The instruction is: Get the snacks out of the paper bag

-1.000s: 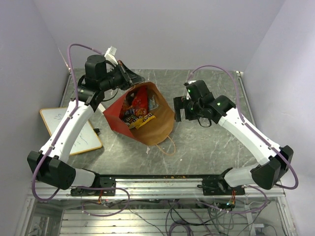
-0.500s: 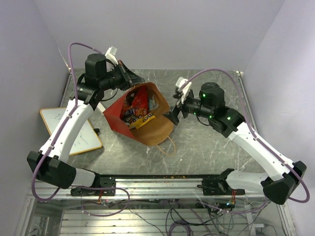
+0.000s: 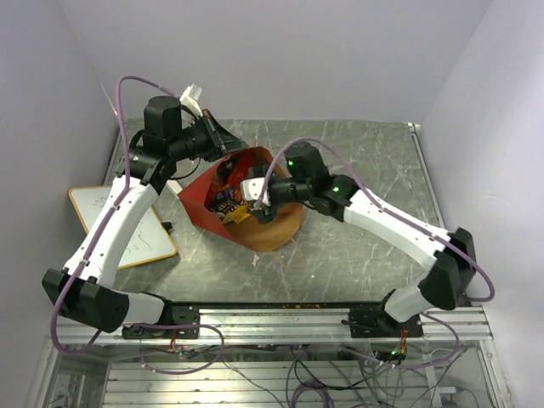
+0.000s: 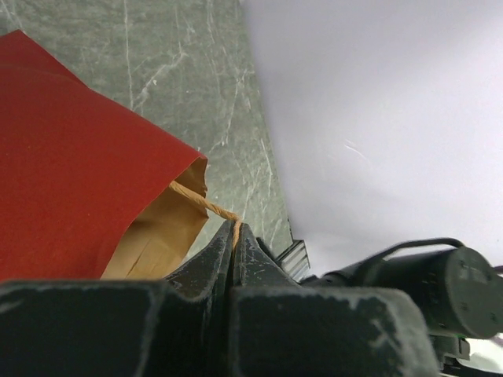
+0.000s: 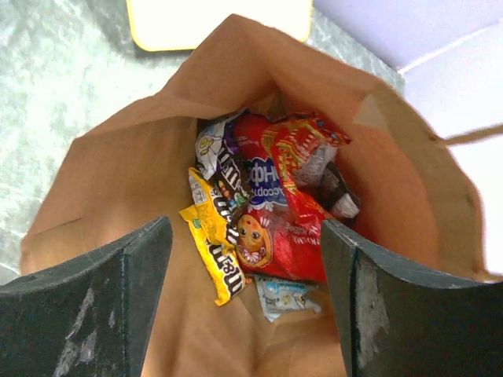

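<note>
The paper bag (image 3: pixel 276 225) lies on its side on the table, mouth facing up and right, with red outer panels (image 4: pixel 78 173). My left gripper (image 4: pixel 233 230) is shut on its thin looped handle (image 4: pixel 196 199) at the far rim, holding the mouth up. My right gripper (image 5: pixel 245 236) hangs open at the mouth of the bag (image 5: pixel 118 181), fingers wide apart and touching nothing. Below it the snacks lie in a heap: a red chip bag (image 5: pixel 295 228), a yellow packet (image 5: pixel 216 255), a brown packet (image 5: pixel 233 177) and a pale blue packet (image 5: pixel 283 294). In the top view the right gripper (image 3: pixel 257 202) covers part of them.
A wood-framed whiteboard (image 3: pixel 127 229) lies left of the bag, under the left arm. The bag's other handle (image 3: pixel 294 252) loops onto the table toward the near rail. Walls close the back and both sides.
My right arm has swung left from beside the bag to over its mouth, and its fingers have narrowed a little. The left gripper has kept its hold on the handle.
</note>
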Controlling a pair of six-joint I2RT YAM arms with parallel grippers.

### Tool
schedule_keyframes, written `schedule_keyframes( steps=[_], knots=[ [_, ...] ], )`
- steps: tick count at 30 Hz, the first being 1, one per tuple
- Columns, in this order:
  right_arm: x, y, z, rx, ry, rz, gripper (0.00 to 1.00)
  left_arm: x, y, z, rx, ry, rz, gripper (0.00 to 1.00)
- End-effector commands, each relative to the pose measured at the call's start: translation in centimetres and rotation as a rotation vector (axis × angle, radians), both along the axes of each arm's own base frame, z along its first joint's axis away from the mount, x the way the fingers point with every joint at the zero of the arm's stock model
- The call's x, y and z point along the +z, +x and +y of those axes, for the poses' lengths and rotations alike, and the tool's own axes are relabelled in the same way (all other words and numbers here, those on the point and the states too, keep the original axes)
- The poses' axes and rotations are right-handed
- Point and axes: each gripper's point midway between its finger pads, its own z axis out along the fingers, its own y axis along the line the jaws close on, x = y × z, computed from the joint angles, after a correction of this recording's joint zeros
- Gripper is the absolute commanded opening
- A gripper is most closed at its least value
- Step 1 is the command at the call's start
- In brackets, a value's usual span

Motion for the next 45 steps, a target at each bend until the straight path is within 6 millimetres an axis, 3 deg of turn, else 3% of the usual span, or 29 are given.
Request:
schedule_keyframes(
  steps=[1,6,11,20,29,31,35,40,43,45],
  knots=[
    [-0.9,1.6,2.3,0.069,-0.018,-0.121,0.73,1.8,-1.0,0.0,-0.023,0.012,-0.060,0.07],
    [-3.9,4.1,3.7,0.053,-0.064,-0.186,0.62,1.2,-1.2,0.0,-0.019,0.004,-0.040,0.07],
    [-6.0,5.6,4.6,0.054,-0.073,-0.220,0.62,1.1,-1.5,0.0,-0.013,-0.018,-0.021,0.07],
    [-8.0,7.6,6.8,0.054,-0.052,-0.271,0.65,1.5,-1.5,0.1,0.003,-0.030,-0.011,0.07],
    [-10.5,9.7,8.5,0.047,-0.067,-0.292,0.63,1.3,-1.6,0.4,0.021,-0.011,0.003,0.07],
    [-10.9,10.3,8.9,0.016,-0.046,-0.282,0.57,1.2,-1.6,0.5,0.018,-0.002,0.006,0.07],
    [-12.0,10.3,8.6,0.002,-0.069,-0.251,0.32,1.2,-1.6,0.6,0.014,0.021,0.011,0.07],
    [-10.2,9.1,7.5,-0.019,-0.043,-0.219,0.08,1.5,-1.7,1.3,0.034,0.039,-0.011,0.07],
    [-8.5,7.9,7.0,-0.023,-0.007,-0.190,0.00,1.5,-1.9,1.6,0.033,0.037,-0.013,0.07],
    [-7.9,7.4,6.6,-0.040,0.012,-0.165,0.00,1.6,-2.2,1.9,0.036,0.038,-0.018,0.07]
  ],
)
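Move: The loose red snack packet in the paper bag lies about 10 cm ahead of the right hand, 9 cm left and 13 cm below it. The big red snack bag lies beneath that packet, about 3 cm lower. The yellow snack lies some 7 cm nearer the robot than the packet, and the dark purple snack 5 cm nearer and 2 cm farther left, both at about its depth. From the left hand, the packet is about 20 cm below, 2 cm ahead and 2 cm left. The loose red snack packet is what the right hand reaches for, sinking about 12 cm into the bag while going some 10 cm forward and 8 cm left, the fingers tipping up about 15 degrees. Near the bottom of the reach the part-open fingers shut fully, pinching a thin fold of wrapper, then ease back about a centimetre. The left hand keeps its pinch on the bag's cord handle, drifting barely a centimetre or so. ##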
